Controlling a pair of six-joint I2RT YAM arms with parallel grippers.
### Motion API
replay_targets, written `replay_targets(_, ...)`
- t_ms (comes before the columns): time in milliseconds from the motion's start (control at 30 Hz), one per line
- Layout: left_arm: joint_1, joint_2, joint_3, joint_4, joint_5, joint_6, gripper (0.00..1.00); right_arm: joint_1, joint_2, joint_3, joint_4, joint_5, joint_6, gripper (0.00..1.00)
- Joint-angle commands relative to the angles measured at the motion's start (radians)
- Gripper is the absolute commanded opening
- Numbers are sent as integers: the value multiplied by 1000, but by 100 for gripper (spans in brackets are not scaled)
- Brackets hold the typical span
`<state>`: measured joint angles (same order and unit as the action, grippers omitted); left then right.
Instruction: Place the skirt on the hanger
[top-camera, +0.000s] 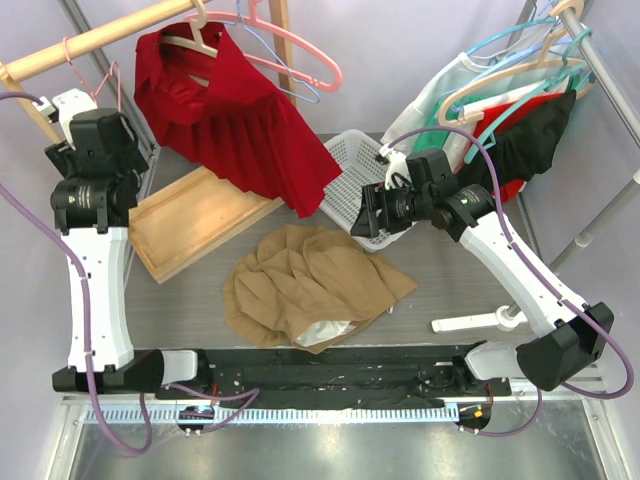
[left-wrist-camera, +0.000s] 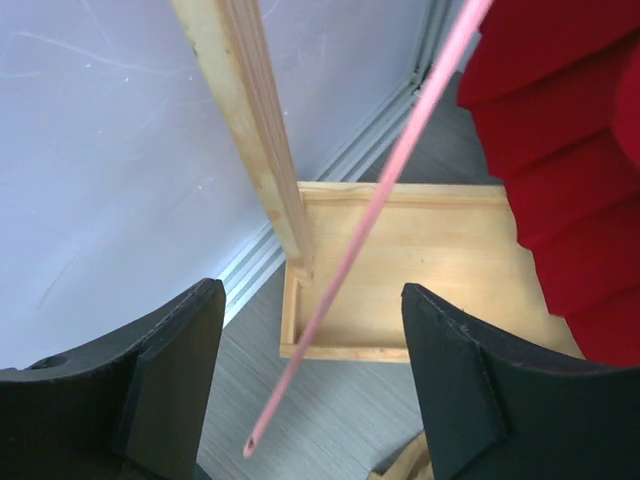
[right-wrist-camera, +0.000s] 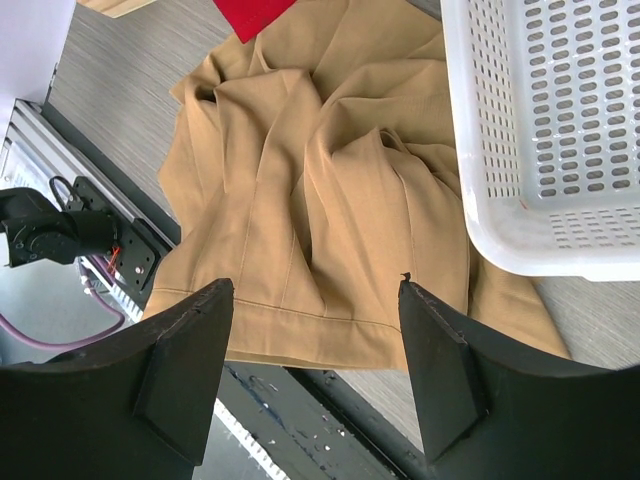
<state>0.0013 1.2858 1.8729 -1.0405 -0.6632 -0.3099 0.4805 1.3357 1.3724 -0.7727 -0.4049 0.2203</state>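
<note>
The tan skirt (top-camera: 312, 285) lies crumpled on the table's near middle. My right gripper (right-wrist-camera: 315, 290) hovers open over its hem (right-wrist-camera: 300, 200), nothing between the fingers; in the top view it sits at the basket's front edge (top-camera: 366, 212). A pink hanger (top-camera: 95, 72) hangs on the wooden rail at the far left. Up there my left gripper (left-wrist-camera: 310, 300) is open, and the hanger's thin pink wire (left-wrist-camera: 370, 230) runs through the wide gap between its fingers without being clamped. The wire's free end (left-wrist-camera: 248, 450) shows low in the left wrist view.
A white perforated basket (top-camera: 350, 160) stands right of centre, next to the skirt. A wooden tray (top-camera: 195, 220) lies at the left. A red garment (top-camera: 235, 120) hangs from the wooden rail (top-camera: 100, 40). More hangers and clothes (top-camera: 510, 110) crowd the right rack.
</note>
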Motion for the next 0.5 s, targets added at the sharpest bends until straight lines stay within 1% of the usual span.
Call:
replay_targets(0,98,20,-11,126,102,-11,72,-3,0,8,44,-17,4,72)
replay_targets(33,112,35,-18,134,135,-12,63,-2,2,8,44,-14,4,72)
replay_targets(100,141,44,-27,157,171,-18,52,-2,2,10,44,-5,2,72)
replay_targets(133,143,47,-29,157,194,-20,39,-3,3,11,44,0,4,72)
replay_targets(200,144,44,-34,169,244,-21,24,-2,3,13,44,15,4,71)
replay_targets(233,143,43,-37,177,255,-21,13,-3,3,14,44,20,5,71)
replay_targets(300,144,37,-37,186,277,-20,3,-3,5,16,44,21,7,71)
replay_targets(333,144,38,-34,185,283,-17,0,-3,5,16,44,24,7,71)
replay_targets(467,144,32,15,166,319,-9,0,-2,5,16,44,34,10,70)
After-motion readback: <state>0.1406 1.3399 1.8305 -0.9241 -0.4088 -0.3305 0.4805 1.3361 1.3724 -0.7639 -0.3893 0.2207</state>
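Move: The near bar of the pink hanger on the wooden rail is just past my open left fingertips, about 4 cm ahead, 1 cm left and 2 cm below. The rack's post stands some 7 cm ahead and 9 cm left. The red skirt hangs about 20 cm right and 8 cm ahead, near my height; the tray is roughly 10 cm right, 7 cm ahead and 40 cm below. From my right hand the bar lies some 48 cm left, 7 cm ahead and 15 cm higher. I reach my wide-open left hand forward about 4 cm onto the pink hanger's bar, sinking some 2 cm. My hand drifts about 2 cm left at first and then mostly back right, while the fingers close all the way and pinch the thin bar between their tips. ##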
